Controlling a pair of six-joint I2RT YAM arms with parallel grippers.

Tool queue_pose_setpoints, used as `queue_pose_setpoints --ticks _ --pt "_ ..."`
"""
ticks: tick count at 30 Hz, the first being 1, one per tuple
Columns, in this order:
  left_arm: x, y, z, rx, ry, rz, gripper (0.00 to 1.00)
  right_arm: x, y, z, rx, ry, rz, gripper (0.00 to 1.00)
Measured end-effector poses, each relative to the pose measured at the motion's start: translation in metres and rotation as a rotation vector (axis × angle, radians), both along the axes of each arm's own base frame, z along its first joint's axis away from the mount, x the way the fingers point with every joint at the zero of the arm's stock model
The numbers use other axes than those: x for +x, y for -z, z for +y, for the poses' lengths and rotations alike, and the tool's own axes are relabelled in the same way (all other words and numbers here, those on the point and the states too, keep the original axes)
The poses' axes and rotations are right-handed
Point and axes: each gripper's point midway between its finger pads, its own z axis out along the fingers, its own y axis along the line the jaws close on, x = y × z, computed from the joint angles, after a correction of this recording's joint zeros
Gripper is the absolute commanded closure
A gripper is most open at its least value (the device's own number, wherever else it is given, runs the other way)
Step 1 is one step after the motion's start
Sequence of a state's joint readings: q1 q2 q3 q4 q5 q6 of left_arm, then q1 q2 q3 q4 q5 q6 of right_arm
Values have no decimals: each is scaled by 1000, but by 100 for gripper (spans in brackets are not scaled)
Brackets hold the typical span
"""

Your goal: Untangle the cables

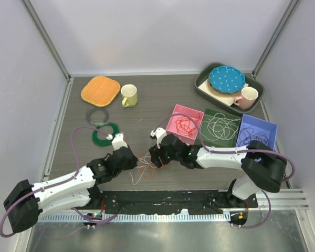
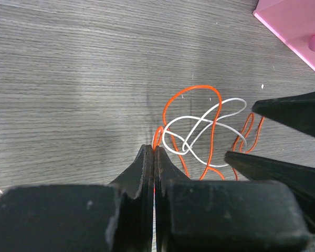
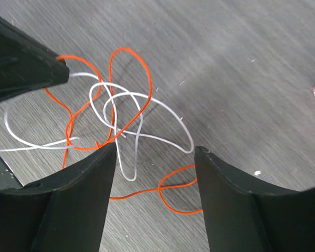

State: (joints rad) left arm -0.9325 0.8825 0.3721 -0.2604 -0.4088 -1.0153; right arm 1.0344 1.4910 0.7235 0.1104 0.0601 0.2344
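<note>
A small tangle of orange and white cables [image 1: 146,169] lies on the dark wood table between my two grippers. The left gripper [image 2: 154,148] is shut, and an end of the orange cable [image 2: 214,122] is pinched between its tips. That cable loops through the white cable [image 2: 199,126]. My right gripper [image 3: 156,152] hangs open over the same tangle. Its fingers [image 3: 89,178] straddle a white loop [image 3: 127,157] and a small orange loop [image 3: 173,189], touching neither. In the top view the left gripper [image 1: 135,160] and right gripper [image 1: 155,156] face each other closely.
Behind the right arm stand a pink bin [image 1: 174,125] of red cables, a green bin [image 1: 206,117] of white ones and a blue bin [image 1: 273,128] of dark ones. Also here: a green ring [image 1: 100,140], grey ring [image 1: 97,114], yellow mug [image 1: 128,95], orange pad [image 1: 100,90], dish tray [image 1: 201,90].
</note>
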Motion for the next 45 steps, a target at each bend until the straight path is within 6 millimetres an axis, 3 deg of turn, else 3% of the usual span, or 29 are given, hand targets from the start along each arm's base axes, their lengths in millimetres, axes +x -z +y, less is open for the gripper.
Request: queue_pose_setpoints --ticks 2,5,6,7,13,20,28,35,39,45 --pt "0 0 0 1 0 1 100 -5 13 2 -32 -32 12 45" --pt "0 0 0 1 0 1 100 -12 31 2 -83 -64 36 74" --pt "0 0 0 1 0 1 100 -13 35 3 -99 -71 41 87" --pt "0 0 0 2 -1 1 100 -14 38 3 -111 -74 45 92" --pt "0 2 5 18 -14 3 100 -1 26 1 -112 8 -14 99" --pt "-1 1 20 44 -69 3 100 29 -32 -18 -11 228 -155 99" --pt "5 -17 68 121 -311 -21 100 53 -90 -79 29 553 -306 99" --pt "2 -9 127 251 -550 29 99 59 -143 -147 57 797 -437 99" --pt "0 -11 140 247 -607 33 100 64 -166 -182 88 906 -482 99" --pt "-3 -10 148 217 -629 17 100 81 -201 -249 95 1110 -543 99"
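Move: The white cable's tangled loops lie just below my open right hand, some 4 cm down and about 2 cm to its left. From that hand the pink box stands roughly 15 cm ahead and 12 cm right, the green box 15 cm ahead and 27 cm right. From my left hand, which already pinches the orange cable, the white cable is about 5 cm right, 2 cm ahead and 4 cm down; the green coil is 12 cm ahead and 13 cm left. I dip my right hand about 4 cm into the tangle, shut its fingers on the white cable, then lift and pull it away to the right and somewhat forward, rising about 24 cm, towards the green box, swinging the wrist clockwise some 65 degrees. My left hand keeps its pinch on the orange cable and drags it about 15 cm left, turning counter-clockwise. ##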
